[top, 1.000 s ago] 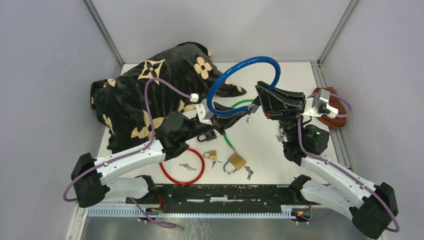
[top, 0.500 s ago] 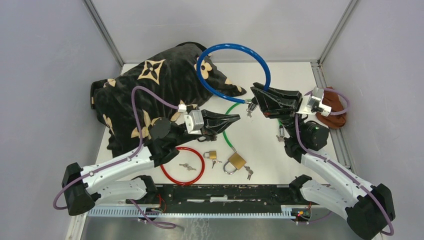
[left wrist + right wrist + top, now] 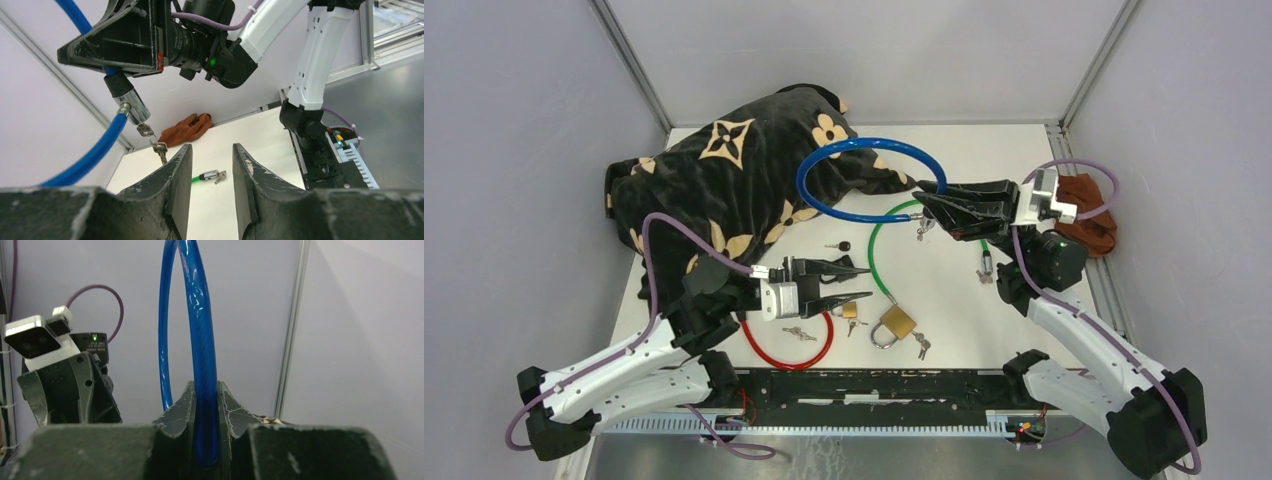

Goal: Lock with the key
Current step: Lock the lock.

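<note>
My right gripper is shut on the blue cable lock, held above the table with its loop lying over toward the left. In the right wrist view the blue cable runs straight up between the closed jaws of the right gripper. The lock's metal barrel hangs below that gripper with a key bunch dangling from it. My left gripper is high over the table near the padlocks, open and empty. The left gripper shows the green lock's barrel end on the table between its fingers.
A green cable lock lies mid-table, its barrel end ahead of the left jaws. A red cable loop, two brass padlocks, loose keys and a black key lie near. A black flowered blanket and a brown cloth sit at the sides.
The left gripper opened and drew back toward the near left. The right gripper kept its hold and the blue loop swung down to the left.
</note>
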Motion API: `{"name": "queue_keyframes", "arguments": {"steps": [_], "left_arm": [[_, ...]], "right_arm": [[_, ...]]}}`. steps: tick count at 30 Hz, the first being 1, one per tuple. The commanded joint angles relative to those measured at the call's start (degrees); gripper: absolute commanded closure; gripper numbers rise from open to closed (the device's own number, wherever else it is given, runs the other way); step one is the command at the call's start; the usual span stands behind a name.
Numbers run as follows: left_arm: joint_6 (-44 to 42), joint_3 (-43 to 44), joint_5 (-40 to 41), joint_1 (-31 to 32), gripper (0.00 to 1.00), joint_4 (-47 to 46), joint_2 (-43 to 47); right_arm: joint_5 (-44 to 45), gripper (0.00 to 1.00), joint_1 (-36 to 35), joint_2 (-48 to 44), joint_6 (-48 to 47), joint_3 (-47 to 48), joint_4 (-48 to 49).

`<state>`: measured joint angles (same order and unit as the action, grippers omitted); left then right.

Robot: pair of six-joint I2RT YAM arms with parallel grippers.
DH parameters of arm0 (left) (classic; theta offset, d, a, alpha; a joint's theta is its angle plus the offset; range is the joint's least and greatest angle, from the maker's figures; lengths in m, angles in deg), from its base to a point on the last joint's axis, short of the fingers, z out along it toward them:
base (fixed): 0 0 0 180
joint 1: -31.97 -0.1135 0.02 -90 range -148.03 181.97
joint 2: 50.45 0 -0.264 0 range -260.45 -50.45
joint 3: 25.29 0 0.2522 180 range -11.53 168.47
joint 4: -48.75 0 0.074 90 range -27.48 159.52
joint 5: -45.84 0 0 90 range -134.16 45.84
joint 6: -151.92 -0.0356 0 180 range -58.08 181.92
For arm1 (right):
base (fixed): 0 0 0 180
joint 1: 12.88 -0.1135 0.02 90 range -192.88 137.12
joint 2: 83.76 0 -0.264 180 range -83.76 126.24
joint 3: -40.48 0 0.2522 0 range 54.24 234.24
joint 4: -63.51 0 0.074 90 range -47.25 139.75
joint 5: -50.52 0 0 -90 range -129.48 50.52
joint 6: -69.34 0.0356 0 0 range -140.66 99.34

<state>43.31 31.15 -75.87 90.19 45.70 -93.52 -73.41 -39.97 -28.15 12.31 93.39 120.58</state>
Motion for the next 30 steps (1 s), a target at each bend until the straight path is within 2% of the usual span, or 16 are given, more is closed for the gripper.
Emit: {"name": "queue_keyframes", "arguments": {"steps": [1,7,11,14,19,25,30], "left_arm": [[-4.21,3.47,1.27,-0.13,0.58,10.06,2.2],[-4.33,6.72,11.19,-0.26,0.49,13.37,2.79],[-4.89,10.06,12.46,-0.24,0.47,19.24,1.15],[-6.01,12.27,15.67,-0.21,0.43,21.37,-1.93],[-10.39,18.36,27.95,-0.21,0.33,28.58,-11.57],[-12.18,21.1,24.62,-2.71,0.29,36.79,-20.4],[-9.64,26.19,8.59,-15.83,0.29,44.0,-29.51]], "right_arm": [[-4.81,1.0,0.94,1.19,-0.4,-0.68,-1.65],[-7.4,1.0,0.91,2.6,-9.19,-1.71,-18.56],[-11.95,1.0,0.95,4.91,-15.78,-0.96,-30.22],[-16.91,1.0,0.92,7.83,-20.64,0.51,-39.35],[-21.49,1.0,0.86,11.69,-27.9,1.11,-49.1],[-24.69,1.0,-0.11,17.19,-36.92,3.79,-59.13],[-28.31,1.0,-0.44,20.73,-43.28,6.98,-65.49]]}}
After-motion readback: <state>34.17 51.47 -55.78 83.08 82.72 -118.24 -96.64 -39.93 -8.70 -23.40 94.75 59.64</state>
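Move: The blue cable lock is already in the right hand's grip, its loop centred about 10 cm ahead, 3 cm right and 13 cm above the left hand. From the right hand, which is taking the lock down, the large gold padlock beside the set-down place lies about 3 cm ahead, 2 cm left; the small gold padlock 7 cm ahead, 12 cm left; the black padlock 17 cm ahead, 15 cm left; all some 45 cm below. The blue cable lock is carried steeply down, about 30 cm, towards the table by the gold and black padlocks, with a little leftward travel; the right hand keeps its grip and swings its fingers from pointing up to pointing down. The left hand opens wider and reaches forward, then down too, 12 to 13 cm each way, rolling fingers downward over the padlocks, close by the blue cable. ##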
